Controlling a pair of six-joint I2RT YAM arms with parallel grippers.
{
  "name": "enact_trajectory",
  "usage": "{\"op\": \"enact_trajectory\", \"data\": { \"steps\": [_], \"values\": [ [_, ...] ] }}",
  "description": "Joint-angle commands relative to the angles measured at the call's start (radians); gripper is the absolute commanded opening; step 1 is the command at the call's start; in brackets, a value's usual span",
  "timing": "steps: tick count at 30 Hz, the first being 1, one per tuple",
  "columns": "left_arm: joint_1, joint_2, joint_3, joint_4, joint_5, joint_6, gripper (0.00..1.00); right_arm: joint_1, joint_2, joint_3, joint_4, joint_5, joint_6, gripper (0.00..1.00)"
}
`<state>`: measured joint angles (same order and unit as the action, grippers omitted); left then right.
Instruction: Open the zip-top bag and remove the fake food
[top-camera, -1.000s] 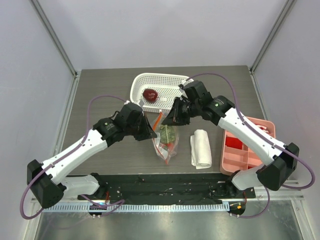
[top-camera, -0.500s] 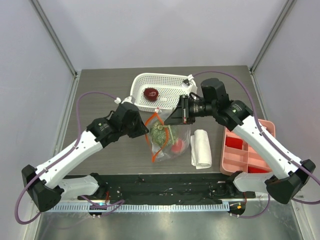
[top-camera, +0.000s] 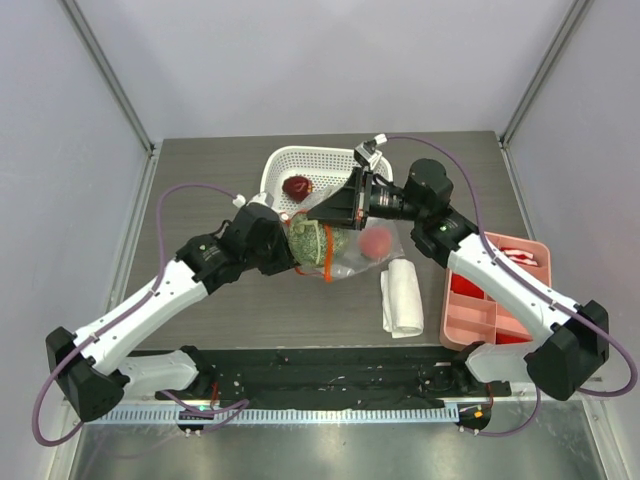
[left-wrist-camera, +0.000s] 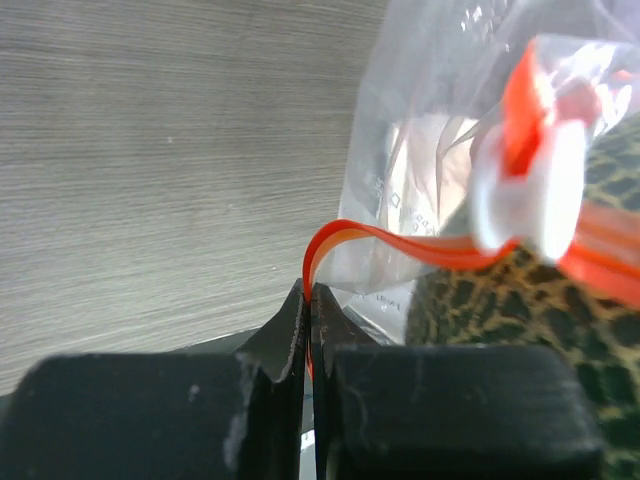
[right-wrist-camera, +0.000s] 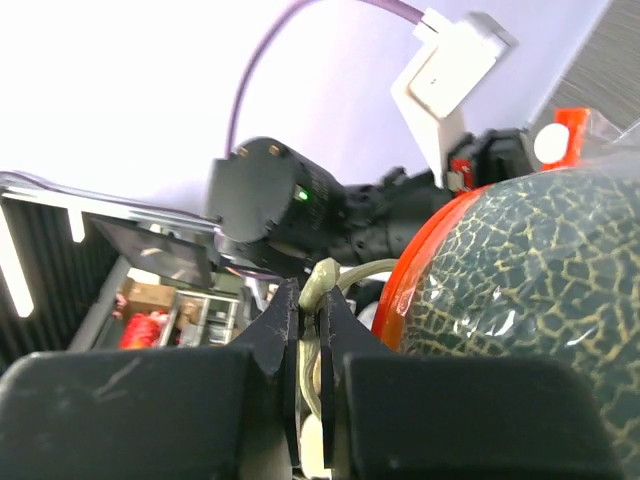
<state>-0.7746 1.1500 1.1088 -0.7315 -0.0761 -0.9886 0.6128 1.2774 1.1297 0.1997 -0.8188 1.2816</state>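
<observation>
The zip-top bag (top-camera: 352, 258) hangs lifted between both grippers, just in front of the white basket. Inside it are the bumpy green ball (top-camera: 306, 238) and the pinkish-red fruit (top-camera: 375, 243). The dark red fruit (top-camera: 298, 187) lies in the basket. My left gripper (top-camera: 297, 256) is shut on the orange zip strip (left-wrist-camera: 400, 243), its fingertips meeting (left-wrist-camera: 308, 290) beside the green ball (left-wrist-camera: 500, 310). My right gripper (top-camera: 318, 214) is shut (right-wrist-camera: 310, 290) on the green ball's stem.
The white basket (top-camera: 345, 162) stands at the back middle. A folded white cloth (top-camera: 402, 297) lies right of the bag. A pink tray (top-camera: 470, 325) with red blocks sits at the right edge. The two arms meet over the table's middle.
My right gripper has raised the bag off the table and carried it back toward the basket. The bag has swung from hanging down to lying sideways, with the green ball now at its left end.
</observation>
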Motion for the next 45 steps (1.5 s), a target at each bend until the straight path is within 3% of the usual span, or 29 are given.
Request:
{"op": "enact_trajectory", "data": {
  "steps": [1,4,6,9,11,17,24,26,33,45],
  "values": [
    [-0.002,-0.030,-0.015,0.069,0.029,-0.019,0.00,0.001,-0.003,0.039,0.190,0.042,0.154,0.01],
    [-0.002,-0.041,-0.018,0.073,0.021,-0.024,0.00,0.001,0.005,0.010,0.197,0.061,0.290,0.01],
    [-0.002,-0.064,-0.021,0.084,-0.011,-0.031,0.00,0.001,0.004,0.010,0.085,0.049,0.303,0.01],
    [-0.002,-0.124,-0.035,0.119,-0.057,-0.030,0.00,0.008,0.014,0.082,-0.186,-0.017,0.124,0.01],
    [-0.002,-0.151,-0.035,0.130,-0.070,-0.025,0.00,0.015,0.036,0.117,-0.272,-0.066,0.006,0.01],
    [-0.002,-0.139,-0.009,0.112,-0.057,0.013,0.00,0.082,0.059,0.150,-0.261,-0.140,-0.065,0.01],
    [-0.002,-0.127,-0.061,0.138,-0.008,-0.010,0.00,0.111,0.091,0.131,0.260,-0.143,0.251,0.01],
    [-0.002,-0.130,-0.070,0.141,-0.007,-0.013,0.00,0.110,0.105,0.185,0.225,-0.122,0.219,0.01],
    [-0.002,-0.160,-0.072,0.061,-0.053,-0.027,0.00,0.065,0.155,0.350,-0.141,-0.019,-0.056,0.01],
    [-0.002,-0.217,0.034,-0.135,-0.131,0.027,0.00,-0.082,0.290,0.374,-0.224,0.110,-0.226,0.01]
  ]
}}
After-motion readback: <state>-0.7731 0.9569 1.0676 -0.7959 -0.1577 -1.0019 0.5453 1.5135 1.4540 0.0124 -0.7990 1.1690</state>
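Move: The basket's middle lies about 26 cm ahead of the right hand, 3 cm to its right and 30 cm below; the dark red fruit in it is some 24 cm ahead, 4 cm to the left. The green melon, still in the bag, hangs about 7 cm under the right fingers and 3 cm back; the tomato is roughly 13 cm right, 2 cm ahead and 14 cm below. From the left hand the melon is 6 cm right, level fore and aft, and 8 cm up. Back and slightly left first, dipping a little, then up about 7 cm and forward some 11 cm towards the basket, sinking again at the end: the right hand keeps its pinch on the melon's stem throughout. The left hand, still shut on the bag's orange zip edge, rises about 4 cm, settles part of the way back down, then draws about 3 cm left and slightly back, away from the melon. ##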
